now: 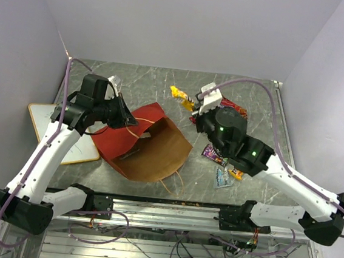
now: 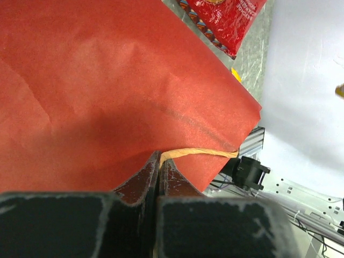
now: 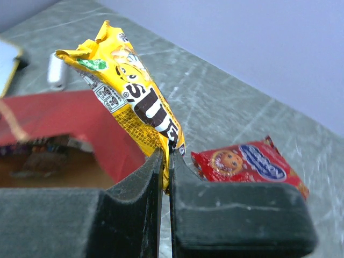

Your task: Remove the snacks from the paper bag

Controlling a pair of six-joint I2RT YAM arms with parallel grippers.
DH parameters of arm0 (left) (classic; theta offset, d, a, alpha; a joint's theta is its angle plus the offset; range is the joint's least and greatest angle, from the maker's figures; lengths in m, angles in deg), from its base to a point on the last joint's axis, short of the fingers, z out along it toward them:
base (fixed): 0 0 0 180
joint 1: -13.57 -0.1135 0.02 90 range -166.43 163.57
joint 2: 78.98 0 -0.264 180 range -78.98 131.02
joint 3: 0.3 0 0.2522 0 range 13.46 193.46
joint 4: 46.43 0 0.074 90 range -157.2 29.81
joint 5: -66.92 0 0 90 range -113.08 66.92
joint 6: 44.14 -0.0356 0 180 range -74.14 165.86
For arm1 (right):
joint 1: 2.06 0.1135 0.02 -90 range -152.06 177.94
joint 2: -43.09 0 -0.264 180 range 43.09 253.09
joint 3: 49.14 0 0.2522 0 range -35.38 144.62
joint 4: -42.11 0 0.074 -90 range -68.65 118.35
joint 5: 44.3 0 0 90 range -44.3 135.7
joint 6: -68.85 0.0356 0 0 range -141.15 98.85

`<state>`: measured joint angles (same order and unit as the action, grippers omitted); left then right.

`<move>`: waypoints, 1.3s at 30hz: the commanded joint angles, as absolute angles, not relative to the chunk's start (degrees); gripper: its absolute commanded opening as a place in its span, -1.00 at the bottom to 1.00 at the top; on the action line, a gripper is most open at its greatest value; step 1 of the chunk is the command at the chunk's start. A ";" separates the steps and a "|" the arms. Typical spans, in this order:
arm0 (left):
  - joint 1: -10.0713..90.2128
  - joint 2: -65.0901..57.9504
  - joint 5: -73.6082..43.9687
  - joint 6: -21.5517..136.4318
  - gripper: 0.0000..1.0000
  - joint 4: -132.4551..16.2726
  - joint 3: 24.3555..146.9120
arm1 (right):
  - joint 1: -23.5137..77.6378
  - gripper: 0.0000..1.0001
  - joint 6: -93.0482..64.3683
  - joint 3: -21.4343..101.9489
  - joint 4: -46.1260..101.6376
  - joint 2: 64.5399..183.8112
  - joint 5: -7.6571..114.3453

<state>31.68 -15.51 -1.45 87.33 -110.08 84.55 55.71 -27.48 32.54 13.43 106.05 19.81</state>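
Observation:
The paper bag (image 1: 152, 142) lies on its side mid-table, red panel up and brown inside showing. My left gripper (image 2: 160, 161) is shut on its thin looped handle (image 2: 199, 152), against the red panel (image 2: 107, 80). My right gripper (image 3: 166, 156) is shut on one end of a yellow candy packet (image 3: 129, 97), held out sideways above the table to the right of the bag's mouth (image 3: 70, 123). The red chip bag (image 3: 247, 164) lies flat just beyond it. Purple (image 1: 213, 152) and pale blue (image 1: 222, 178) packets lie under the right arm. Another packet (image 3: 48, 145) shows inside the bag.
A wood-framed whiteboard (image 1: 56, 130) lies at the left, partly under the left arm. A small white marker (image 1: 114, 82) rests behind the bag. An orange-yellow packet (image 1: 236, 173) lies next to the pale blue one. The metal rail (image 1: 170, 211) runs along the near edge.

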 commanded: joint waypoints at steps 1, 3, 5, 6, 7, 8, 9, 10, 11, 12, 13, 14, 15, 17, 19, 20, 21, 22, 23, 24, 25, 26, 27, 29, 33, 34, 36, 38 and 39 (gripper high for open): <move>31.59 -16.87 0.62 85.76 -0.86 -111.55 85.85 | 55.14 -1.00 -11.70 36.92 9.06 111.74 -2.24; 31.59 -17.68 0.87 85.76 -0.86 -111.68 85.59 | 53.60 -1.00 -6.67 37.34 5.66 114.02 -8.23; 31.59 -17.83 1.19 85.53 -0.86 -112.01 85.47 | 49.53 -1.00 1.65 37.82 -1.34 115.66 -8.78; 31.59 -17.82 1.27 85.36 -0.86 -112.46 85.63 | 46.32 -1.00 6.42 37.60 -4.49 116.07 -7.27; 31.54 -17.81 1.26 85.16 -0.86 -112.78 85.89 | 42.87 -1.00 12.58 37.22 -8.20 116.27 -5.45; 31.58 -17.71 1.26 84.95 -0.86 -113.22 86.21 | 39.51 -1.00 17.99 36.23 -10.36 116.15 -3.48; 31.59 -17.63 1.22 84.64 -0.86 -113.67 86.54 | 35.39 -1.00 22.07 34.57 -11.82 115.72 -1.25; 31.59 -17.50 1.15 84.31 -0.86 -113.99 87.05 | 32.49 -1.00 25.95 32.86 -12.41 114.99 1.72; 31.59 -17.28 1.05 83.94 -0.86 -114.37 87.54 | 30.15 -1.00 28.72 30.71 -12.86 114.18 3.47; 31.59 -17.21 0.91 83.61 -0.86 -114.68 87.96 | 27.85 -1.00 31.05 28.41 -12.86 113.03 5.00; 31.54 -17.06 0.78 83.21 -0.86 -114.95 88.43 | 25.90 -1.00 33.28 26.35 -12.83 111.90 6.43; 31.58 -16.95 0.84 82.94 -0.86 -115.19 88.62 | 23.63 -1.00 35.14 24.24 -13.00 110.99 7.66; 31.59 -16.75 0.95 82.75 -0.86 -115.31 88.73 | 22.02 -1.00 37.02 22.70 -13.12 110.14 8.97; 31.59 -16.51 1.40 82.39 -0.86 -115.33 88.70 | 19.13 -1.00 41.37 18.46 -14.36 109.41 11.28; 31.59 -16.18 1.81 82.19 -0.86 -115.34 88.66 | 17.12 -1.00 44.14 15.47 -15.40 109.55 14.07; 31.57 -16.04 1.85 82.04 -0.86 -115.34 88.66 | 16.49 -1.00 46.65 14.45 -16.57 109.73 14.96; 31.58 -15.97 1.91 81.85 -0.86 -115.37 88.69 | 15.89 -1.00 48.49 13.67 -17.22 110.03 15.77; 31.59 -15.88 1.98 81.77 -0.86 -115.36 88.65 | 15.64 -1.00 49.83 12.72 -17.61 110.27 16.47; 31.59 -15.76 1.97 81.73 -0.86 -115.35 88.69 | 15.44 -1.00 51.33 11.87 -17.70 110.57 17.14; 31.59 -15.60 2.12 81.60 -0.86 -115.34 88.70 | 15.38 -1.00 52.11 11.10 -17.46 110.73 17.43; 31.59 -15.49 2.22 81.51 -0.86 -115.36 88.74 | 15.23 -1.00 52.09 10.32 -16.75 111.02 17.75; 31.59 -15.44 2.28 81.39 -0.86 -115.32 88.78 | 15.17 -1.00 51.62 9.79 -16.02 111.26 17.90; 31.59 -15.40 2.27 81.31 -0.86 -115.44 88.86 | 15.18 -1.00 51.17 9.20 -15.13 111.62 18.05; 31.58 -15.28 2.42 81.20 -0.86 -115.39 88.96 | 15.02 -1.00 50.85 8.61 -14.67 112.63 18.15; 31.57 -15.43 2.80 81.43 -0.86 -115.19 88.95 | 14.80 -1.00 49.91 7.40 -14.32 114.24 18.08; 31.59 -15.52 2.87 81.64 -0.86 -115.09 88.80 | 14.74 -1.00 49.87 7.13 -14.11 114.35 18.28; 31.59 -16.02 2.92 81.92 -0.86 -114.88 88.36 | 14.65 -1.00 49.67 6.26 -13.21 114.25 19.12; 31.59 -16.42 2.90 82.27 -0.86 -114.60 87.87 | 14.63 -1.00 49.20 5.58 -11.93 113.78 20.27; 31.59 -16.62 3.00 82.32 -0.86 -114.60 87.71 | 14.66 -0.97 48.36 5.44 -11.08 113.31 20.83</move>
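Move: My right hand already holds a yellow M&M's bag high up. The other yellow bag, lying on the table and marking the drop place, is about 24 cm to the right, 4 cm back and some 35 cm below. Also on the table, the purple M&M's is about 9 cm left of that yellow bag and 8 cm farther out, the blue packet 5 cm left of it and 3 cm nearer. From my left hand, the lying yellow bag is roughly 46 cm right, 2 cm back, 27 cm down. I sweep my right hand to the right and down, first bowing out forward some 8 cm and coming back, then sinking nearly straight onto the snack group: about 23 cm right and 29 cm down overall. On the way I turn the hand some 80 degrees clockwise and tip its fingers steeply down, keeping my pinch on the yellow bag. My left hand keeps hold of the paper bag's handle, easing back barely 2 cm. ##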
